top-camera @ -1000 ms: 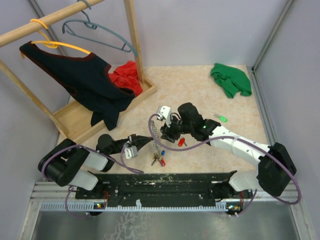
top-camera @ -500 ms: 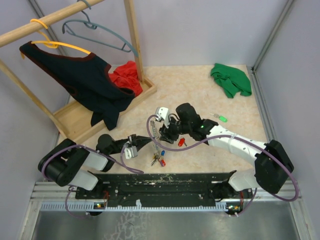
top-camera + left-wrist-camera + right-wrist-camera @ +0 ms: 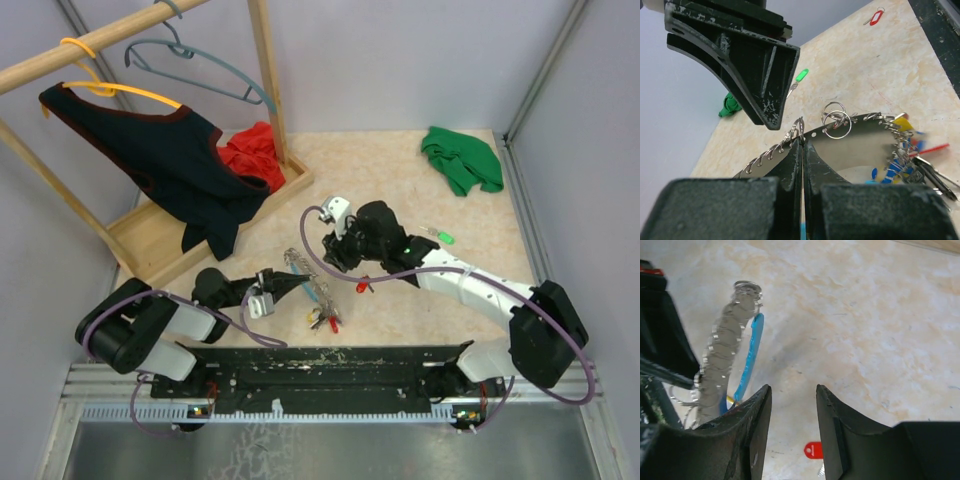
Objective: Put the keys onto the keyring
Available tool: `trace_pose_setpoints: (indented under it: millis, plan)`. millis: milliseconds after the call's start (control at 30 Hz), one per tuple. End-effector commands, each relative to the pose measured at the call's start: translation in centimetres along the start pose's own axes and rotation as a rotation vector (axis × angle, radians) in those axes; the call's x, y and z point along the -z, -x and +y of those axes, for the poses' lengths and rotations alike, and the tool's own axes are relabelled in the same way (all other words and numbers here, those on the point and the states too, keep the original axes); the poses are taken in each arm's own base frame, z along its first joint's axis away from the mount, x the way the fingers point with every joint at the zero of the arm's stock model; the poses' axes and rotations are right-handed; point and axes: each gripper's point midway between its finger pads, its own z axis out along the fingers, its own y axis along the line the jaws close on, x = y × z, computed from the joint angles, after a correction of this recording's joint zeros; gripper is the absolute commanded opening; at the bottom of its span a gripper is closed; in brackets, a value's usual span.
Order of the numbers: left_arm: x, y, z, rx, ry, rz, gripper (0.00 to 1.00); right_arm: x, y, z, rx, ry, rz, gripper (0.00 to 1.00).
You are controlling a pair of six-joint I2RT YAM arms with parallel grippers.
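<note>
The keyring [image 3: 303, 272], a silvery coiled loop with a light-blue segment [image 3: 751, 352] and a cluster of coloured tags [image 3: 322, 318], is held off the table. My left gripper [image 3: 288, 284] is shut on its rim [image 3: 803, 141], and the coil [image 3: 769, 153] and two small rings [image 3: 836, 120] show past the tips. The red key [image 3: 362, 286] lies on the table just right of the loop; its head [image 3: 813, 450] shows between my right fingers. The green key [image 3: 443, 237] lies farther right. My right gripper [image 3: 333, 255] hovers open beside the loop, with nothing in it [image 3: 792, 395].
A green cloth [image 3: 460, 160] lies at the back right. A wooden clothes rack [image 3: 262, 80] with hangers, a dark vest and a red garment stands at the back left on its base [image 3: 150, 235]. Walls close in on both sides.
My right gripper has drawn back slightly from the keyring and its jaws have narrowed a little. The loop has swung lower and leftward in the left grip. Both keys stay put.
</note>
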Motion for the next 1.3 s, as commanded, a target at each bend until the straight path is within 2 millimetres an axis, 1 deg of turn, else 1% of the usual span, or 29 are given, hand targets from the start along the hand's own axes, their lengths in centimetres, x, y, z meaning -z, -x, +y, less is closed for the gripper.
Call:
trace_pose_setpoints:
  millis: [0, 33, 100, 167, 267, 300, 400, 500, 567, 667, 767, 967, 1100, 1267]
  plan:
    - [-0.5, 2.7, 1.5, -0.108, 0.018, -0.088, 0.00, 2.0, 2.8, -2.5, -0.027, -0.131, -0.091, 0.41]
    - [-0.5, 2.7, 1.5, -0.108, 0.020, -0.085, 0.00, 2.3, 2.6, -2.4, -0.015, -0.127, -0.087, 0.41]
    - [-0.5, 2.6, 1.6, -0.110, 0.023, -0.077, 0.00, 2.7, 2.3, -1.4, 0.051, -0.067, -0.076, 0.41]
    - [-0.5, 2.5, 1.7, -0.109, 0.022, -0.068, 0.00, 3.2, 2.1, 0.5, 0.162, 0.042, -0.089, 0.40]
    - [-0.5, 2.3, 1.8, -0.106, 0.020, -0.048, 0.00, 3.8, 1.5, 3.2, 0.340, 0.181, -0.136, 0.29]
    - [-0.5, 2.2, 1.9, -0.108, 0.018, -0.041, 0.00, 3.9, 1.5, 3.9, 0.398, 0.202, -0.157, 0.28]
    - [-0.5, 2.1, 2.0, -0.115, 0.019, -0.028, 0.00, 4.1, 2.2, 5.8, 0.532, 0.242, -0.219, 0.27]
    - [-0.6, 2.0, 2.0, -0.113, 0.020, -0.022, 0.00, 4.1, 2.7, 7.4, 0.583, 0.306, -0.251, 0.26]
    - [-0.6, 2.0, 2.0, -0.114, 0.021, -0.023, 0.00, 3.9, 2.7, 8.0, 0.593, 0.344, -0.251, 0.25]
    - [-0.6, 2.0, 2.0, -0.114, 0.021, -0.022, 0.00, 3.4, 2.3, 8.5, 0.598, 0.369, -0.236, 0.20]
    - [-0.7, 2.1, 1.9, -0.114, 0.016, -0.025, 0.00, 2.7, 2.1, 8.4, 0.594, 0.358, -0.230, 0.12]
    - [-0.7, 2.2, 1.7, -0.113, 0.007, -0.032, 0.00, 1.9, 2.3, 7.1, 0.576, 0.280, -0.230, 0.12]
    - [-0.8, 2.2, 1.6, -0.111, 0.000, -0.035, 0.00, 1.7, 2.5, 6.7, 0.571, 0.255, -0.237, 0.13]
    - [-0.8, 2.3, 1.6, -0.113, -0.001, -0.038, 0.00, 1.4, 2.1, 6.3, 0.560, 0.234, -0.216, 0.15]
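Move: Some 6 cm back and 4 cm to the left of the half-open right hand, about level with it, is the keyring's gripped ring, already pinched at the left hand's point. The bunch of keys hangs at the keyring's near end, roughly 9 cm back, 4 cm right and 5 cm below the left hand. On the table, a red key tag lies about 9 cm back, 9 cm right and 12 cm below the right hand. Swinging back to the gripped ring after a brief hook forward and right, the right hand sweeps about 9 cm back and some 3 cm left, turning roughly 30 degrees counter-clockwise while its fingertips tip up. It narrows its fingers to a small gap, then eases forward nearly 2 cm close beside the left fingertips; contact can't be made out. The left hand keeps its pinch, bobbing up and settling slightly higher. ##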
